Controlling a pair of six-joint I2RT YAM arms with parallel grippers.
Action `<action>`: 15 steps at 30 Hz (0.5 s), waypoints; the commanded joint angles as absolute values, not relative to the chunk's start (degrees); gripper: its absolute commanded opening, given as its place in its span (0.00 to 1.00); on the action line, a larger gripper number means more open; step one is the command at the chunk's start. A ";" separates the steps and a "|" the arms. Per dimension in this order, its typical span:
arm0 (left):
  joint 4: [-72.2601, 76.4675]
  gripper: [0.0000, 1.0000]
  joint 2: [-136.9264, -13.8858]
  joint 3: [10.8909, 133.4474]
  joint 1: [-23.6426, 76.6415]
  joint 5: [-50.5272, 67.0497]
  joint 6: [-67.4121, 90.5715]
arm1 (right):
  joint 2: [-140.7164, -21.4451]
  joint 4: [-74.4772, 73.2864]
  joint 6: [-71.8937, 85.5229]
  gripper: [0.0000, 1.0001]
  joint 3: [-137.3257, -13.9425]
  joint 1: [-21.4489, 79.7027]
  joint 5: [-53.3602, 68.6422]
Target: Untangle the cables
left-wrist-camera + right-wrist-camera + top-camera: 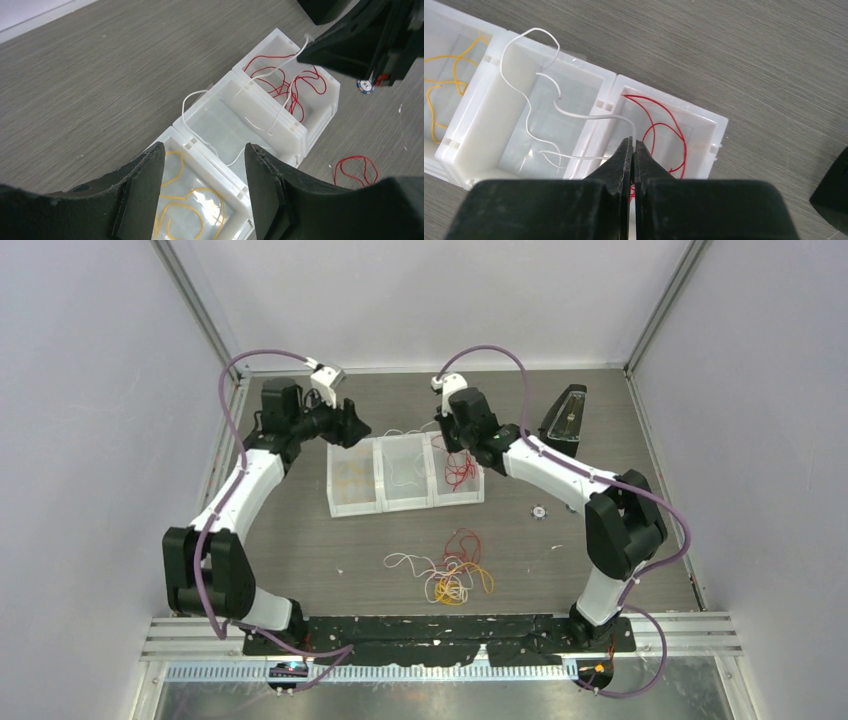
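Note:
A loose tangle of red, white and yellow cables (455, 570) lies on the table in front of three white bins (405, 502). The left bin (200, 172) holds yellow cables (172, 197), and my left gripper (204, 146) (352, 427) hangs open and empty above it. Red cables (664, 125) lie in the right bin (719, 127). Over that bin my right gripper (633, 141) (455, 445) is shut on the end of a white cable (574, 116). This cable (260, 75) trails across the divider into the middle bin (589, 82) and loops over that bin's far wall.
A small round chip (539, 511) lies on the table right of the bins. A black wedge-shaped object (566, 418) stands at the back right. A single red cable loop (356, 170) lies in front of the bins. Pale walls enclose the table.

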State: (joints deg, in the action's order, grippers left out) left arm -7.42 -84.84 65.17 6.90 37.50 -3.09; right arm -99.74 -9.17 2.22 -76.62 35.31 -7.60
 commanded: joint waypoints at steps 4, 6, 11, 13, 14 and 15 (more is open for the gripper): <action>-9.15 0.60 -77.49 61.16 4.64 36.05 0.60 | -102.25 -12.20 2.18 0.05 -82.33 39.53 -15.42; -6.90 0.60 -76.08 58.95 2.37 38.08 5.37 | -102.53 -12.85 2.43 0.05 -82.77 39.97 -14.08; -7.18 0.59 -73.29 56.95 0.26 39.29 7.51 | -104.11 -14.40 1.47 0.05 -83.14 42.59 -10.65; -7.31 0.60 -72.44 56.27 0.26 39.29 7.43 | -105.82 -14.83 0.85 0.05 -84.14 42.99 -7.89; -7.35 0.60 -72.18 56.07 -1.03 39.29 7.65 | -106.57 -15.11 0.74 0.05 -84.78 43.07 -7.50; -7.41 0.59 -71.92 55.81 -1.54 39.29 7.84 | -108.16 -15.29 0.59 0.05 -86.39 43.24 -6.89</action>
State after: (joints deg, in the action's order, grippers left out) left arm -8.49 -75.05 56.31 -0.08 37.63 5.98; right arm -104.29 -14.83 1.58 -81.43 41.95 -10.59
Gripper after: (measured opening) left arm 0.595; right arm 0.070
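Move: The right hand, shut on the white cable, has the middle bin about 9 cm to its left, 2 cm back and 14 cm below. The right bin with the red cable sits 3 cm to its right and 2 cm back, also 14 cm down; the left bin is 21 cm left and 3 cm back. From the empty left hand, the middle bin is about 9 cm right, 1 cm back and 19 cm below. Pinched in the right hand's closed fingers, the white cable is carried about 4 cm left, with a smaller draw back and a slight sinking, from above the right bin towards the middle one. The left hand, still open and empty, backs off left and back by some 5 cm, away from the middle bin, turning about 10 degrees counter-clockwise after a brief rise and dip. ##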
